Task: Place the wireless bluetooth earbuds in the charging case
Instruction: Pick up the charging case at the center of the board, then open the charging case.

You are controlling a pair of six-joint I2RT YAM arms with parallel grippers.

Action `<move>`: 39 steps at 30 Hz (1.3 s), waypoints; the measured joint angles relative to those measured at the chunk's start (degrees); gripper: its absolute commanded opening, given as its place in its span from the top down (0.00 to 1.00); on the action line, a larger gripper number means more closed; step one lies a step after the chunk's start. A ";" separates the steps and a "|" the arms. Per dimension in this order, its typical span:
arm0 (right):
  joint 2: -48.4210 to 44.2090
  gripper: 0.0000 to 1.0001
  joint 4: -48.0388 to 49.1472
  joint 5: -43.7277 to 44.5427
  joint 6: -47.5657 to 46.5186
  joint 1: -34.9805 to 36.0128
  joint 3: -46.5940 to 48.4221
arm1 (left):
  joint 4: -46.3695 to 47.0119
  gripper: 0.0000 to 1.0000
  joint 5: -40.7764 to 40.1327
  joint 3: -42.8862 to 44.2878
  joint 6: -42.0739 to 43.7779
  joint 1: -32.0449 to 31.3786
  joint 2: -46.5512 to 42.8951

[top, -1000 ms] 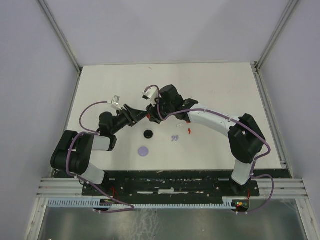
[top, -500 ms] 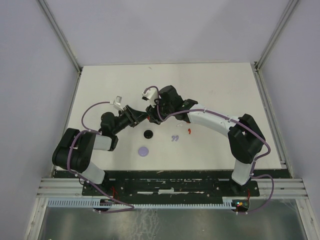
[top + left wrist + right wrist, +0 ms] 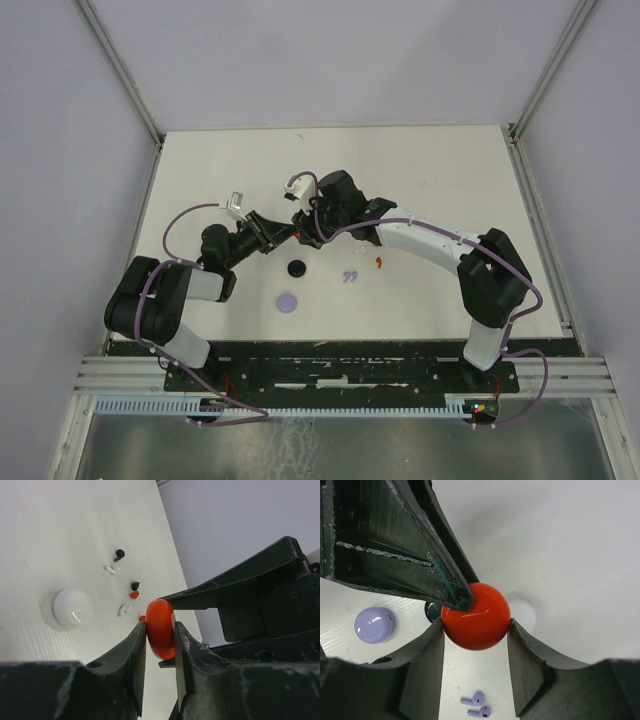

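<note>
The red round charging case (image 3: pixel 160 628) hangs above the table, pinched from two directions. My left gripper (image 3: pixel 160 632) is shut on its two flat faces. My right gripper (image 3: pixel 476 626) is shut across the width of the charging case (image 3: pixel 476 616). In the top view both grippers meet near the table's middle, the left gripper (image 3: pixel 288 229) coming from the left and the right gripper (image 3: pixel 308 217) from the right. Loose earbuds lie on the table: a lavender pair (image 3: pixel 478 705), black ones (image 3: pixel 119 555), white ones (image 3: pixel 109 570) and two red ones (image 3: pixel 134 595).
A white round case (image 3: pixel 73 608) lies past the grippers. A black case (image 3: pixel 297 268) and a lavender case (image 3: pixel 288 301) lie nearer the arm bases, with the lavender earbuds (image 3: pixel 349 276) and two red earbuds (image 3: pixel 379 262) to their right. Walls enclose the table.
My left gripper's jaws have closed onto the red case. Both arms have stayed almost where they were.
</note>
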 measured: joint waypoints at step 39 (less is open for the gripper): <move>-7.78 0.00 -0.07 23.82 13.46 0.24 -2.29 | 3.39 0.97 0.20 0.81 -3.21 -0.02 2.62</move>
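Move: Right between the right hand's finger pads sits the red charging case, held out to the left hand. The left hand has this same case between its own nearly closed fingers, no distance off. On the table some 12 cm below, counted from the right hand, the white case lies about 3 cm right and 2 cm ahead, the black case 5 cm back and 2 cm left, and the purple case roughly 12 cm back and 4 cm left. Taking over the red case, the left hand closes its fingers the last bit and tightens on the sides, then keeps its hold nearly in place. Only then do the right fingers open wide and let go; the right hand lifts about 6 cm, sinking a little at the end, while backing off some 5 cm right and 3 forward, turning about 25 degrees clockwise. ##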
